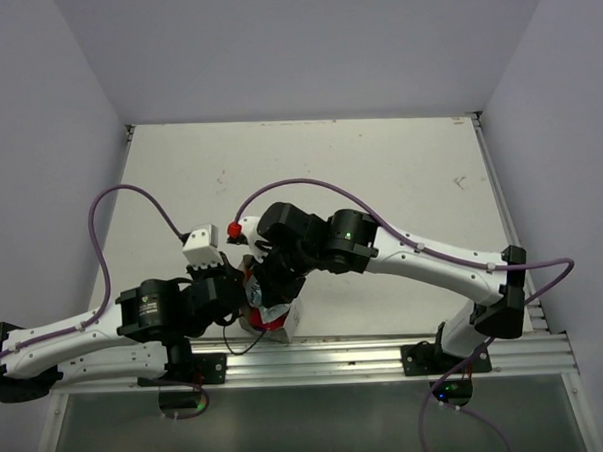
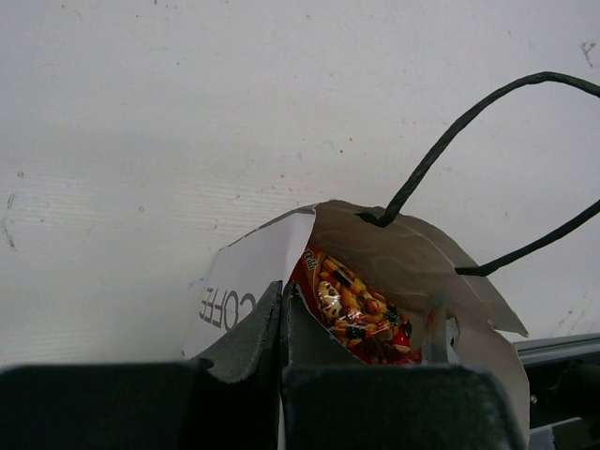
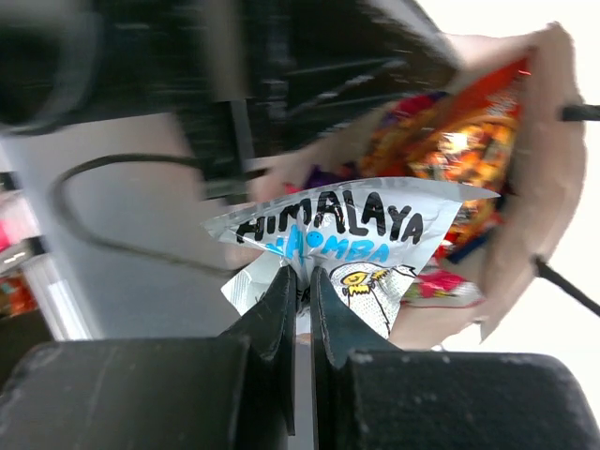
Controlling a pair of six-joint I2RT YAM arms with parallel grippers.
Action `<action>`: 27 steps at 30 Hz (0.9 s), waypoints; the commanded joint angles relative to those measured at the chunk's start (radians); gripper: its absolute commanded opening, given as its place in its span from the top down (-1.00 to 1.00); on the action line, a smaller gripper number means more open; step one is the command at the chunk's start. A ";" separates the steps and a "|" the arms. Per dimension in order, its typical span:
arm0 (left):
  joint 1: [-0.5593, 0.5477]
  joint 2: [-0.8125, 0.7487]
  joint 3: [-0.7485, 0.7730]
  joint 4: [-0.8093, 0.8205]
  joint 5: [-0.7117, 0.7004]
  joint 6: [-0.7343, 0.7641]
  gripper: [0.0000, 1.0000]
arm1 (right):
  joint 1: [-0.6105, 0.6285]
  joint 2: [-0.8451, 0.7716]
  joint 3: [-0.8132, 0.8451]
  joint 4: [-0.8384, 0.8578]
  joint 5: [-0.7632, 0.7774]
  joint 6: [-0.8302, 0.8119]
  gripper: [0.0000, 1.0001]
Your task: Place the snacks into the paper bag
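Observation:
The paper bag (image 2: 253,272) stands open near the table's front edge, with "COFFEE" printed on its outside and black cord handles (image 2: 450,141). My left gripper (image 2: 284,286) is shut on the bag's rim. A red packet with colourful print (image 2: 361,314) lies inside. My right gripper (image 3: 302,274) is shut on a silvery packet with black "HIMALAYA" print (image 3: 347,225), held at the bag's mouth (image 3: 525,187). In the right wrist view the red packet (image 3: 459,141) and a pink packet (image 3: 436,281) show inside. From above, both grippers meet over the bag (image 1: 286,327).
The pale table (image 1: 379,173) lies beyond the bag, with walls on three sides. An aluminium rail (image 1: 367,355) carrying the arm bases runs along the near edge, right in front of the bag. Purple cables (image 1: 130,198) loop over both arms.

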 commanded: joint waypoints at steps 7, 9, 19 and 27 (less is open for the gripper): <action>-0.004 -0.003 0.016 0.060 -0.022 0.011 1.00 | -0.002 0.071 0.019 -0.022 0.156 -0.052 1.00; -0.004 -0.003 0.016 0.060 -0.020 0.011 1.00 | -0.001 0.082 0.037 -0.014 0.170 -0.054 0.96; -0.004 -0.008 0.000 0.067 -0.015 0.013 1.00 | 0.002 0.009 0.288 -0.119 0.208 0.003 0.17; -0.004 -0.003 0.005 0.090 -0.020 0.036 1.00 | 0.002 -0.071 0.114 -0.117 0.262 0.110 0.28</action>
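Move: The right hand holds the silver Himalaya packet just over the paper bag, whose mouth is centred about 2 cm ahead of it, 2 cm to its left and some 6 cm below. Inside, about 12 cm below that hand, the red packet lies level ahead and 2 cm left, the orange packet 5 cm ahead and 4 cm left. The left hand already pinches the rim; from it the mouth's centre is about 3 cm back, 6 cm right and 3 cm below. The right hand eases down about 3.5 cm and a little forward, taking the silver packet towards the bag's mouth, and at the bottom its fingers open and let go of the packet. It then backs up out of the bag, rising roughly 11 cm with the fingers apart, turning slightly clockwise and edging right at the end, while the left hand stays put and keeps its pinch on the rim. ##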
